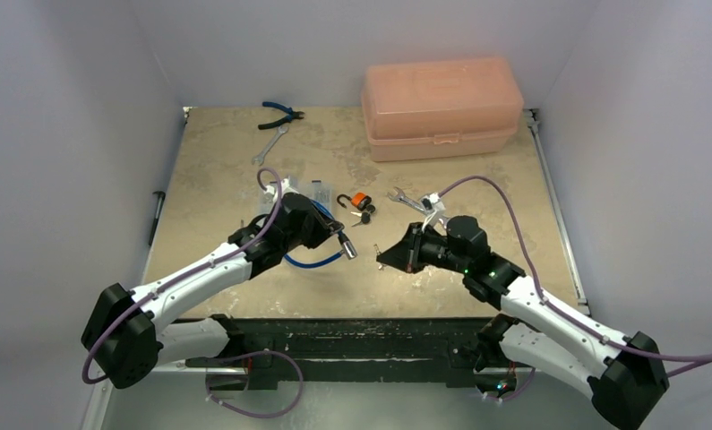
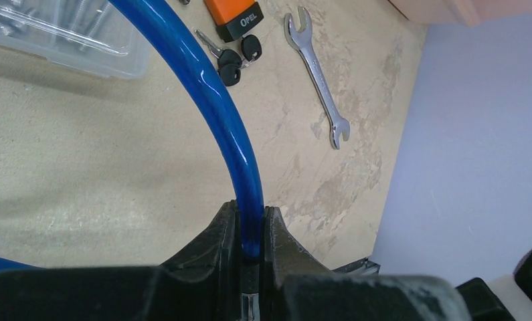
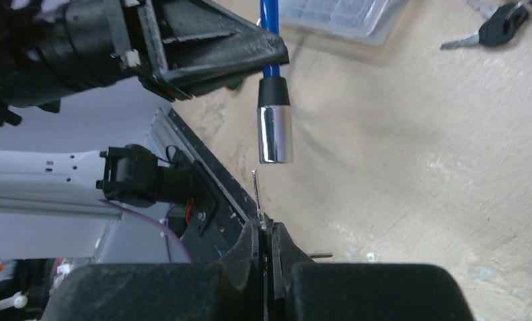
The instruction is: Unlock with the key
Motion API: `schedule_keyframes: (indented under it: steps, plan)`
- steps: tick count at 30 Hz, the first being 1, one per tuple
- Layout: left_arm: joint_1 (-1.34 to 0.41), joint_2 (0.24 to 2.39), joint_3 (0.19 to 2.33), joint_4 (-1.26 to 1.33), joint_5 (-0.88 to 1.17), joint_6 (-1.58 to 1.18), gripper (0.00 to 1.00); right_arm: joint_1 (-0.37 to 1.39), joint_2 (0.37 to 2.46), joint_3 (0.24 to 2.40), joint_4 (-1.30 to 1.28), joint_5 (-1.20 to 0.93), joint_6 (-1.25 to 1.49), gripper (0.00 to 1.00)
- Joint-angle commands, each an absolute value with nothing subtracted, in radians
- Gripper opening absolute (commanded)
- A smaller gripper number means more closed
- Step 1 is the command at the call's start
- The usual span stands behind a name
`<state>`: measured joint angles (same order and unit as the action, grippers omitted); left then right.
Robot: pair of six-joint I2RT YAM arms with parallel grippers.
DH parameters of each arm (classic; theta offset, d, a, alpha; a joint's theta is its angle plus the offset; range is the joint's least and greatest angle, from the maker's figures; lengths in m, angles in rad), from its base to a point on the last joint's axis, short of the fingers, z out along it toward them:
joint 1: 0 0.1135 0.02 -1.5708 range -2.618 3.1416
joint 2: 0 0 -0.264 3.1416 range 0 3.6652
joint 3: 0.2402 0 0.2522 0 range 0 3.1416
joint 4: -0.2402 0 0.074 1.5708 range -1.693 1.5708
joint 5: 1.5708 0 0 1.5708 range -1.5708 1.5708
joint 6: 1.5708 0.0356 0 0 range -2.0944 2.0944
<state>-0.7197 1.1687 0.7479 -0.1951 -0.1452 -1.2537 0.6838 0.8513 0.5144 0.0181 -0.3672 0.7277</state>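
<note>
My left gripper (image 2: 249,212) is shut on a blue cable (image 2: 216,93) close to its end and holds it above the table. The cable's silver lock barrel (image 3: 275,134) hangs just past those jaws, seen also in the top view (image 1: 346,248). My right gripper (image 3: 266,226) is shut on the key (image 3: 256,194). Its thin metal blade sticks out edge-on and points up at the barrel, a short gap below it and slightly left. The key's head is hidden between the jaws. In the top view the right gripper (image 1: 386,258) faces the left gripper (image 1: 332,235).
An orange padlock (image 1: 359,199) lies mid-table with a bunch of black-headed keys (image 2: 231,63) beside it. A spanner (image 2: 320,80) lies to their right and a clear plastic box (image 2: 62,33) to their left. A salmon toolbox (image 1: 441,107), pliers (image 1: 280,115) and another spanner (image 1: 270,145) lie at the back.
</note>
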Motion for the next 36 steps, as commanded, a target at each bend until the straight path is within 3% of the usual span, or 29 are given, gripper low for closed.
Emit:
schedule_keyframes:
  steps: [1, 17, 36]
  plan:
    - [-0.709, 1.134, 0.767, -0.119, -0.118, -1.242, 0.0, 0.7, 0.893, 0.494, 0.091, -0.41, 0.759, 0.0]
    - [-0.706, 1.129, 0.759, -0.115, -0.109, -1.256, 0.0, 0.765, 1.099, 0.513, 0.211, -0.403, 0.741, 0.0]
    - [-0.703, 1.129, 0.758, -0.114, -0.11, -1.261, 0.0, 0.774, 1.153, 0.528, 0.248, -0.418, 0.742, 0.0]
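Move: About 7 cm to the left of the right hand, 3 cm farther out and 5 cm lower, hangs the middle of the cable lock's chrome cylinder, the place for the key this hand holds. The ring of black keys lies 16 cm ahead, 4 cm left, with the orange padlock 19 cm ahead, 5 cm left, both some 18 cm below. For the left hand, gripping it, the cylinder is about 3 cm back, 2 cm right and 2 cm down. Sinking about 6 cm while easing some 4 cm to its left, the right hand brings the key's tip up to the lower end of the chrome cylinder, tipping slightly nose-down and turning a few degrees counter-clockwise, then slows almost to a stop with its fingers still shut on the key. The left hand stays put and keeps its pinch on the lock. ##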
